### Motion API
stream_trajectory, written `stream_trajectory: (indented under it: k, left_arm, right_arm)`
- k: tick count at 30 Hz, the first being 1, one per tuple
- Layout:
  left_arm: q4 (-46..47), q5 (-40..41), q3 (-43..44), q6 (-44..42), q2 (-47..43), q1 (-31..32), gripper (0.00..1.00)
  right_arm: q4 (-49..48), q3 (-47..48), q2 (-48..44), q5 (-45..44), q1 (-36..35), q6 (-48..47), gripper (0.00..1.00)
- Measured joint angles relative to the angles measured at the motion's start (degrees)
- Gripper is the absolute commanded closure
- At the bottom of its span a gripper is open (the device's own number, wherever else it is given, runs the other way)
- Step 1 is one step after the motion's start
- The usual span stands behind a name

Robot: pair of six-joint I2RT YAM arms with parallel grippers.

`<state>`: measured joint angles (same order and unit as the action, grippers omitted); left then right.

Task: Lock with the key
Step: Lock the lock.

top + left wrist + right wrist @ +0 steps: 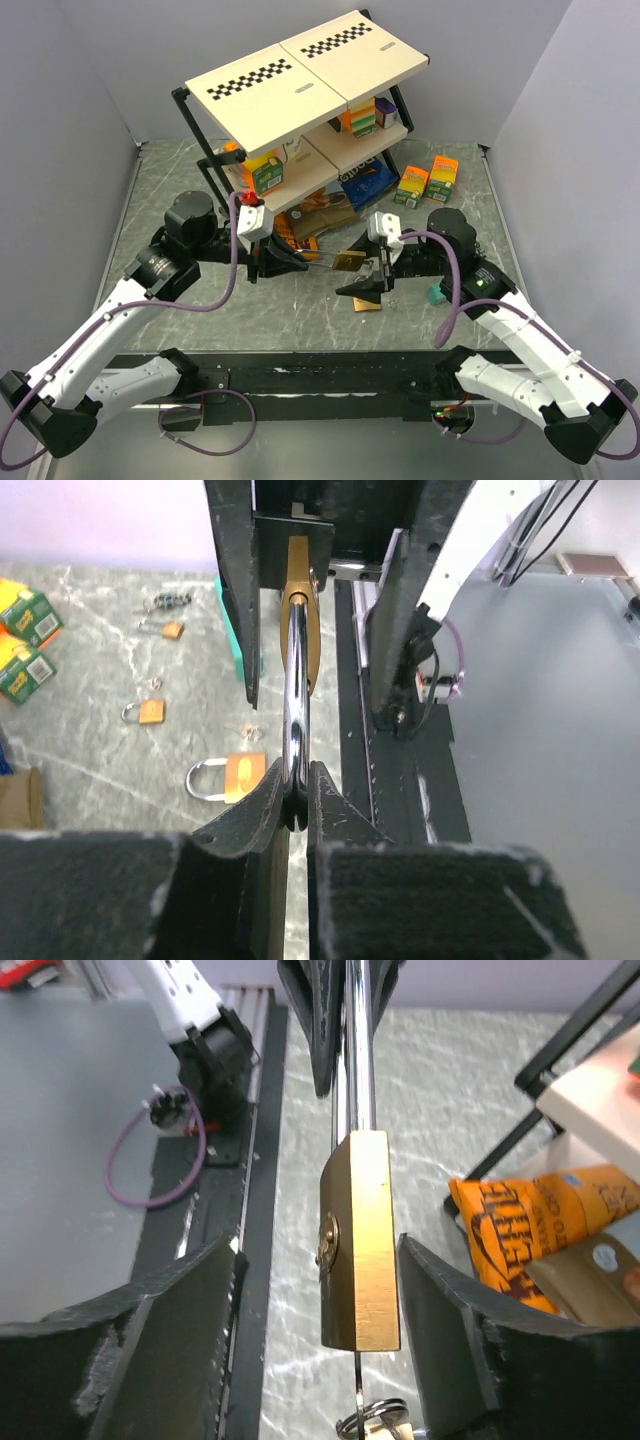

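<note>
A brass padlock (362, 1240) hangs in the air between both arms, body (348, 262) over the table's middle. My left gripper (296, 800) is shut on its chrome shackle (295, 710), holding it edge-on. My right gripper (318, 1260) is open around the brass body: the right finger (450, 1330) stands very close to the body, while a wide gap separates the left finger (180, 1340) from it. The key (358, 1380) sticks out of the padlock's underside, with its ring (375, 1422) below, near my right gripper's palm.
A black shelf rack (310, 80) with boxes stands behind, and snack bags (530, 1220) lie under it. Small padlocks (225, 777) and keys lie on the marble table. Green-orange boxes (425, 180) sit at the back right.
</note>
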<state>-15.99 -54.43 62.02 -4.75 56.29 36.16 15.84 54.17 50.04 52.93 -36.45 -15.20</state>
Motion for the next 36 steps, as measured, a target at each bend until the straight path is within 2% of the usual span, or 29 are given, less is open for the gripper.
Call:
stream_trajectory:
  k: [5,13,16,17,36]
  left_arm:
    - [3.5,-1.2,-2.0,4.0,-1.1,0.0,0.99]
    - [4.6,-2.6,-2.2,5.2,-0.9,-0.1,0.99]
    - [5.0,-3.4,-2.2,5.7,-0.8,-0.1,0.99]
    - [5.1,-3.9,-2.2,5.9,-0.8,-0.1,0.99]
    - [6.8,-4.6,-2.2,6.0,0.3,-0.7,0.99]
  right_arm:
    - [-3.0,0.2,-0.4,1.3,0.0,2.6,0.41]
    - [-5.6,0.2,-0.4,2.8,0.0,5.3,0.68]
    - [-5.7,0.2,-0.4,3.0,0.0,6.1,0.85]
    - [-5.8,0.2,-0.3,2.7,0.1,6.7,1.00]
    - [-5.0,4.5,4.5,5.1,0.7,13.7,1.00]
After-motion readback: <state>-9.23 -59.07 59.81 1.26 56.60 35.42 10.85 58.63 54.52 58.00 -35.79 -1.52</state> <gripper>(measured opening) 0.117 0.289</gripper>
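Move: Just between the right hand's open fingers stands the lock's brass body, about 1 cm ahead, 1 cm to the left and 2 cm above that hand. The key sticks out of its underside, some 3 cm to this hand's right, 1 cm ahead and 1 cm up. A second padlock lies on the table 27 cm below, 3 cm ahead and 4 cm to the right. For the left hand, holding the shackle, the body is 8 cm to the right, level fore and aft, 1 cm lower. Rising about 3 cm around the lock, the right hand shuts its wide fingers until they pinch the brass body from front and back, rolling some 10 degrees so its forward side dips, and eases 1 cm left towards the left hand, seeming to press the body onto the shackle. The left hand keeps its pinch on the shackle, shifting about 1 cm back, partly returning, and slightly up. ##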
